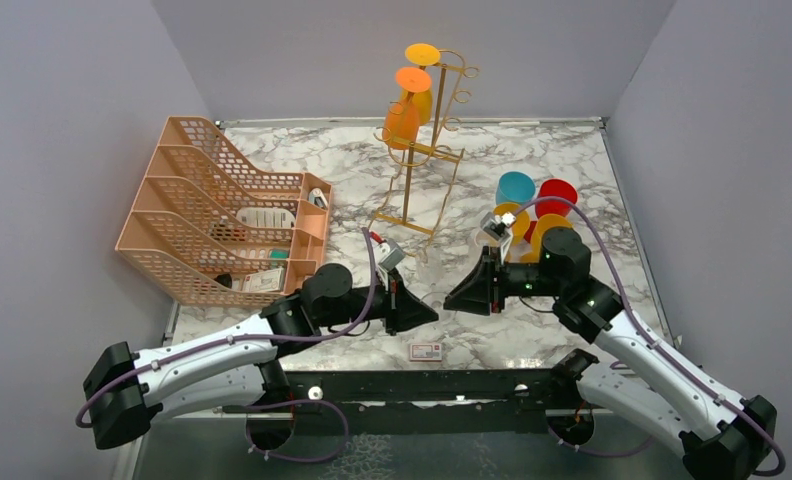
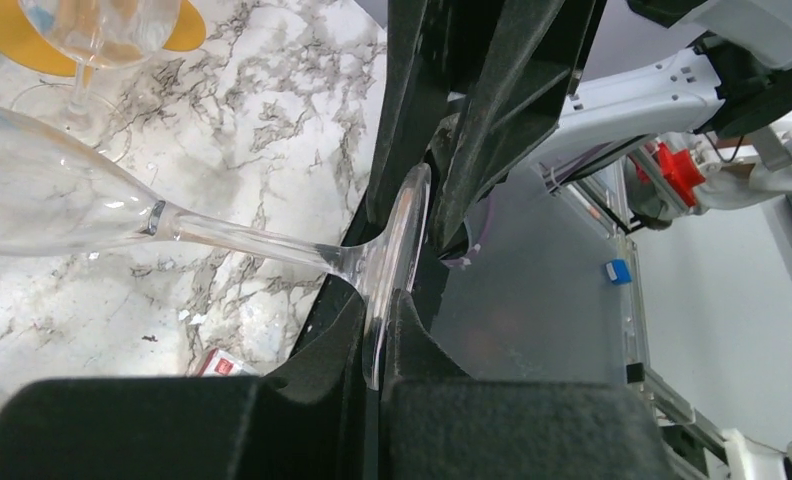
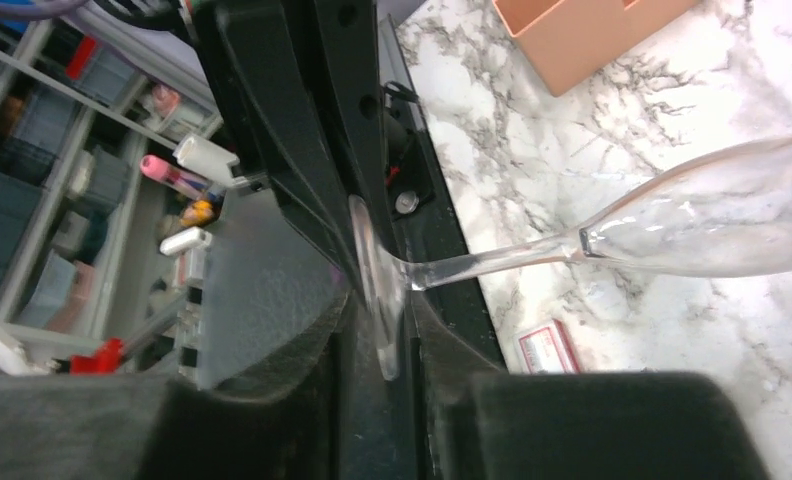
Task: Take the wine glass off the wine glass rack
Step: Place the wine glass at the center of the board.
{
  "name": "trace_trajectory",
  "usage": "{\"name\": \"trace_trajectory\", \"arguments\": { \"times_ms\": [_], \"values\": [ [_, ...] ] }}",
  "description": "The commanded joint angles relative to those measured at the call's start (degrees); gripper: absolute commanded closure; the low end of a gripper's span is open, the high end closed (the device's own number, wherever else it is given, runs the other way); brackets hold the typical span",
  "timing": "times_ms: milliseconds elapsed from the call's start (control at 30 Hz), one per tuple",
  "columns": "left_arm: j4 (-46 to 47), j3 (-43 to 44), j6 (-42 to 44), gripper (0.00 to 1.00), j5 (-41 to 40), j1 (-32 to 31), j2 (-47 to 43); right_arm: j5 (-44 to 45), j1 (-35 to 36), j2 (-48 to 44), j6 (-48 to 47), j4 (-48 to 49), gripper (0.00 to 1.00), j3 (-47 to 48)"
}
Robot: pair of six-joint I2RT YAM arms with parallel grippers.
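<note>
A clear wine glass lies sideways above the marble table, with its bowl sticking out to the side. My left gripper is shut on the edge of its foot disc. My right gripper faces it and stands slightly open around the same foot, with a gap on one side. In the top view the left gripper and right gripper meet tip to tip near the table's front. The gold wire wine glass rack stands at the back with an orange glass and a yellow glass hanging on it.
A peach mesh organiser fills the left side. Blue, red and yellow glasses stand at the right, just behind my right arm. A small red-and-white card lies at the front edge.
</note>
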Motion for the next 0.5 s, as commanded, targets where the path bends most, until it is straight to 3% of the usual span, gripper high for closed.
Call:
{"name": "trace_trajectory", "arguments": {
  "times_ms": [0,100,367,467],
  "values": [
    [-3.39,0.44,9.30,1.00,2.15,-0.64,-2.29,0.94,0.29,-1.22,-1.28,0.99,0.64,4.10],
    [-7.60,0.60,18.00,1.00,4.85,-0.64,-4.51,5.50,0.29,-1.63,-4.21,-2.25,0.54,6.39],
    [-15.92,-2.73,48.18,1.00,14.93,-0.64,-15.06,23.93,0.29,-3.98,-8.34,-8.74,0.48,10.18],
    [-19.21,-5.02,59.25,1.00,15.29,-0.58,-19.47,27.07,0.24,-5.07,-8.58,-8.55,0.40,10.29]
  ]
}}
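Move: The left gripper already pinches the clear wine glass by its foot, and the glass's middle lies about 7 cm ahead of that hand and 6 cm below. From the right hand it is roughly 5 cm ahead, 2 cm left and 8 cm lower. From the left hand, the standing clear glass is some 12 cm ahead and 8 cm right, and the nearest yellow glass 16 cm ahead and 13 cm right; the matchbox is about 4 cm back, 1 cm left, 22 cm down. Open the right fingers so they come free of the wine glass's foot, and lift that hand about 5 cm while taking it as far forward, towards the standing glasses. Keep the left pinch on the foot, draw the hand left and back, sinking slightly, and roll it some 35 degrees so the bowl end swings up, turning a little clockwise. ##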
